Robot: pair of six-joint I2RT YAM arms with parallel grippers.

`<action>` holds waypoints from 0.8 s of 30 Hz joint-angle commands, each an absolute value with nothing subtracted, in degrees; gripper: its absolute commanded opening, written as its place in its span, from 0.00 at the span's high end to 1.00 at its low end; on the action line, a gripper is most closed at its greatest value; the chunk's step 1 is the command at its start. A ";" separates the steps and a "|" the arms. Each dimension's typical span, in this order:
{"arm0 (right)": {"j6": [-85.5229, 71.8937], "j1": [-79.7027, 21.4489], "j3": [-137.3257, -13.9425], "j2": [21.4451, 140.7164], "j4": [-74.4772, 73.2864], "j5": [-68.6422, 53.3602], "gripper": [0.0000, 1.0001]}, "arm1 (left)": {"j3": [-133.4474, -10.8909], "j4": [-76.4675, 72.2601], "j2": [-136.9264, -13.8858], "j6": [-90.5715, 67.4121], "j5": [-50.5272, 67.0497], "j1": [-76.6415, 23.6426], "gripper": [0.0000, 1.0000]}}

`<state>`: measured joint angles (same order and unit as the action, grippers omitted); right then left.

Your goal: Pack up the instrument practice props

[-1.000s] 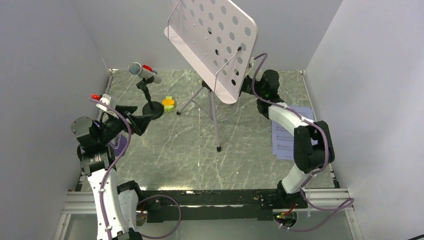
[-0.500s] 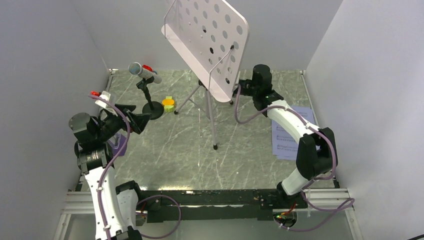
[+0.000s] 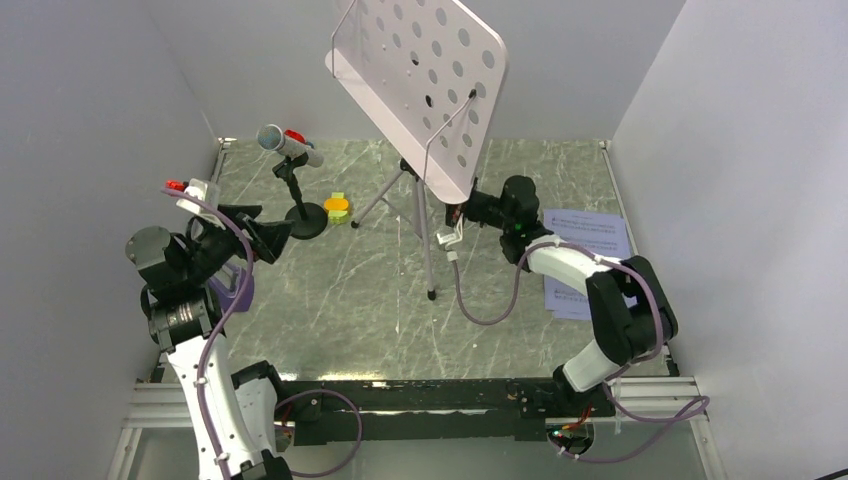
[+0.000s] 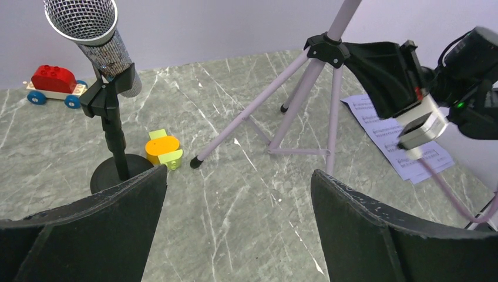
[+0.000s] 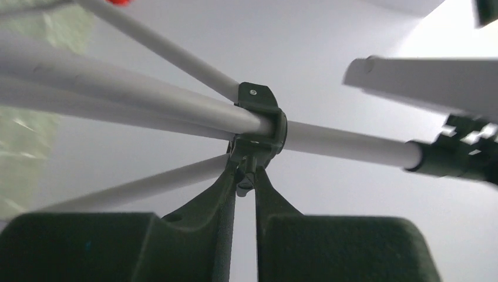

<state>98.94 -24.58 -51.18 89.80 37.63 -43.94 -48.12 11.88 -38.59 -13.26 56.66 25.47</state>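
The white perforated music stand point(image 3: 425, 80) stands on tripod legs point(image 3: 427, 250) at mid-table. My right gripper point(image 3: 458, 213) is shut on a small tab of the stand's black leg hub point(image 5: 258, 126), fingers pinched under it point(image 5: 245, 179). My left gripper point(image 3: 265, 235) is open and empty point(image 4: 238, 176), above the table at the left. It faces the silver microphone point(image 4: 82, 17) on its black round base point(image 4: 114, 173) and the orange-and-yellow-green block point(image 4: 163, 151). White sheet-music pages point(image 3: 585, 260) lie at the right. The purple metronome point(image 3: 238, 290) is partly hidden under my left arm.
A red toy car point(image 4: 53, 85) sits by the back wall behind the microphone. White walls close in on three sides. The right arm's cable point(image 3: 490, 310) loops over the table beside the tripod's near foot point(image 3: 431, 295).
My right gripper turned a long way round and stayed shut. The stand shifted slightly. My left arm drifted a little left.
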 commanded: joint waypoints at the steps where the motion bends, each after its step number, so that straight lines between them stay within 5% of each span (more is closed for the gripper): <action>1: 120.01 -23.20 -41.72 96.61 38.15 -38.39 0.92 | -48.03 10.90 -37.47 -13.64 58.08 25.84 0.04; 8: 125.80 -22.88 -37.77 102.94 50.94 -36.21 0.62 | -46.26 9.80 -36.54 -13.63 58.80 25.75 0.04; 13: 109.63 -22.62 -35.63 102.58 66.21 -33.05 0.41 | -45.62 10.75 -34.91 -12.50 59.31 25.73 0.04; 24: 55.54 -23.63 -32.35 82.41 51.67 -11.32 0.28 | -42.60 8.29 -34.18 -13.11 60.55 25.75 0.04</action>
<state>82.96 -21.78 -29.95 88.64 57.98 -23.55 -44.25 11.60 -33.87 -11.70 58.92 25.47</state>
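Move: The tripod's clamp knob is already pinched in the right fingertips, practically at the hand point, with the black leg hub some 3 cm further left and 2 cm farther out. The near leg's foot is about 13 cm back, 1 cm left and 26 cm down; the sheet music lies roughly 37 cm right, 5 cm back, just as low. From the left hand the knob is about 12 cm ahead, 27 cm right and 5 cm lower. The tripod's clamp knob gets the tail of a twist, counter-clockwise looking along the right fingers, before they open from nearly shut to about three-quarters wide and let go. The hand then sinks some 10 cm and draws right about 9 cm, away from the hub, rising a little at the end as the wrist rolls back about 40 degrees and swings clockwise. ##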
